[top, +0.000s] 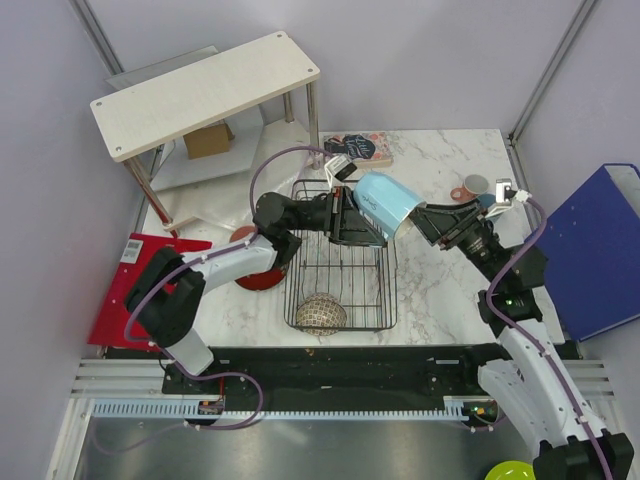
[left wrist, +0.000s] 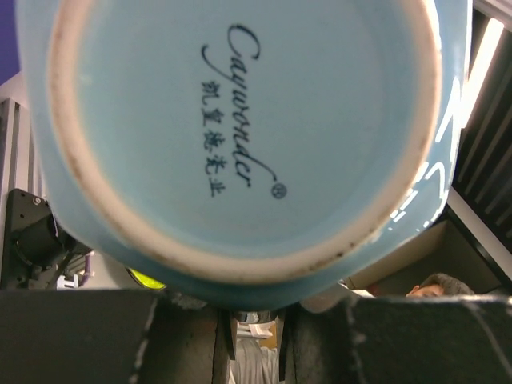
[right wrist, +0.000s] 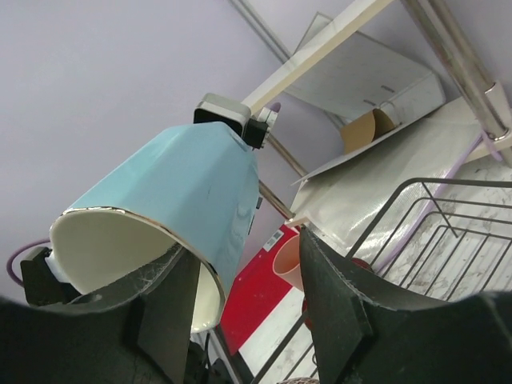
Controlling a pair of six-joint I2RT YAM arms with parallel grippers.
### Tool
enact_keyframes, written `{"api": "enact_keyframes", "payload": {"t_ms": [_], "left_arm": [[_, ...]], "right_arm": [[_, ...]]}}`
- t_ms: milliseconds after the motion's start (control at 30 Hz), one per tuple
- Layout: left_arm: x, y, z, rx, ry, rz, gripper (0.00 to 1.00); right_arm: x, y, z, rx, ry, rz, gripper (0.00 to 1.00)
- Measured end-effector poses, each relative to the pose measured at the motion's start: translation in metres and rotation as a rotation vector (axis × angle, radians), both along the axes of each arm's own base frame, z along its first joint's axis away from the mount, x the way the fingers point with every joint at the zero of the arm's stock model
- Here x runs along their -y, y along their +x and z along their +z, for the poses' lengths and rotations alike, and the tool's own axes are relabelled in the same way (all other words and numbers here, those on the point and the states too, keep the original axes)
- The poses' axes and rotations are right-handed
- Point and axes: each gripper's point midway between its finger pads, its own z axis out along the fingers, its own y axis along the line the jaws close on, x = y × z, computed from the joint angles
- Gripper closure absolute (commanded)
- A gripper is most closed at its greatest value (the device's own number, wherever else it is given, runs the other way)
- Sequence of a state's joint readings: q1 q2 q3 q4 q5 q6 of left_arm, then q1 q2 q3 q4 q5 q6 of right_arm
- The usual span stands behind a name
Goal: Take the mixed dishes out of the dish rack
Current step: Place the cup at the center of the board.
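A light blue mug [top: 385, 200] hangs tipped on its side above the far end of the black wire dish rack [top: 340, 270]. My left gripper [top: 352, 215] is shut on the mug at its base end. The mug's printed bottom [left wrist: 240, 120] fills the left wrist view above the fingers [left wrist: 184, 336]. My right gripper [right wrist: 248, 252] stands open at the mug's mouth [right wrist: 120, 248], one finger inside the rim and the other apart outside. A speckled bowl [top: 321, 312] lies in the rack's near end. A dark red plate [top: 262, 275] sits left of the rack, and a salmon-pink mug [top: 472, 186] at the right.
A white wooden shelf [top: 200, 90] stands at the back left with a cardboard box [top: 208, 140] under it. A red board [top: 140, 290] lies at the left edge and a blue binder [top: 600, 250] at the right. A salmon-pink tumbler [right wrist: 288, 260] shows left of the rack.
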State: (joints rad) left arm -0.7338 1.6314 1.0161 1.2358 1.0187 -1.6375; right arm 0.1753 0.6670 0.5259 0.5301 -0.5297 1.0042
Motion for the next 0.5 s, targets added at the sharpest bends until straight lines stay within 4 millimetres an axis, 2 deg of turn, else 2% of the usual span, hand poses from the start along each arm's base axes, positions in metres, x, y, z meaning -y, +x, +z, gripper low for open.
{"api": "enact_keyframes", "payload": {"t_ms": [100,300,400,467,500], "left_arm": [[0.007,0.001,-0.003,-0.010,-0.008,0.014,0.98],[0.014,0.004,-0.007,-0.014,-0.010,0.036,0.98],[0.018,0.002,-0.006,0.004,-0.024,0.045,0.98],[0.021,0.004,-0.003,0.001,-0.044,0.071,0.98],[0.023,0.005,-0.002,-0.004,-0.047,0.082,0.98]], "right_arm": [[-0.007,0.004,0.000,-0.005,-0.007,0.032,0.47],[-0.012,0.007,0.000,-0.005,-0.030,0.054,0.64],[-0.013,0.007,0.001,0.012,-0.051,0.051,0.82],[-0.012,0.010,-0.001,0.027,-0.078,0.035,0.88],[-0.012,0.014,-0.002,0.028,-0.091,0.025,0.93]]}}
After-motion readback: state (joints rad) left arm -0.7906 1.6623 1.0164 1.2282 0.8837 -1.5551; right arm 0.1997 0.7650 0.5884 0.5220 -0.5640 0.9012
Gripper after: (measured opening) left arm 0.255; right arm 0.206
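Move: The light-blue cup hangs in the left fingers; its middle is about 7 cm ahead of that hand, 3 cm to its right and slightly higher. From the right hand it lies roughly 5 cm left, 2 cm ahead and 3 cm up, its rim at the open fingers. The dish rack's middle is about 12 cm left of the right hand and 3 cm ahead; the blue mug on the table stands some 20 cm right and 11 cm ahead, both roughly 27 cm below. The light-blue cup is brought about 2.5 cm rightward by the left hand, which keeps its grip, towards the right hand. The right hand edges some 1.5 cm forward and a little left, one finger inside the mouth and one outside, then closes from wide to narrow and pinches the rim wall. ##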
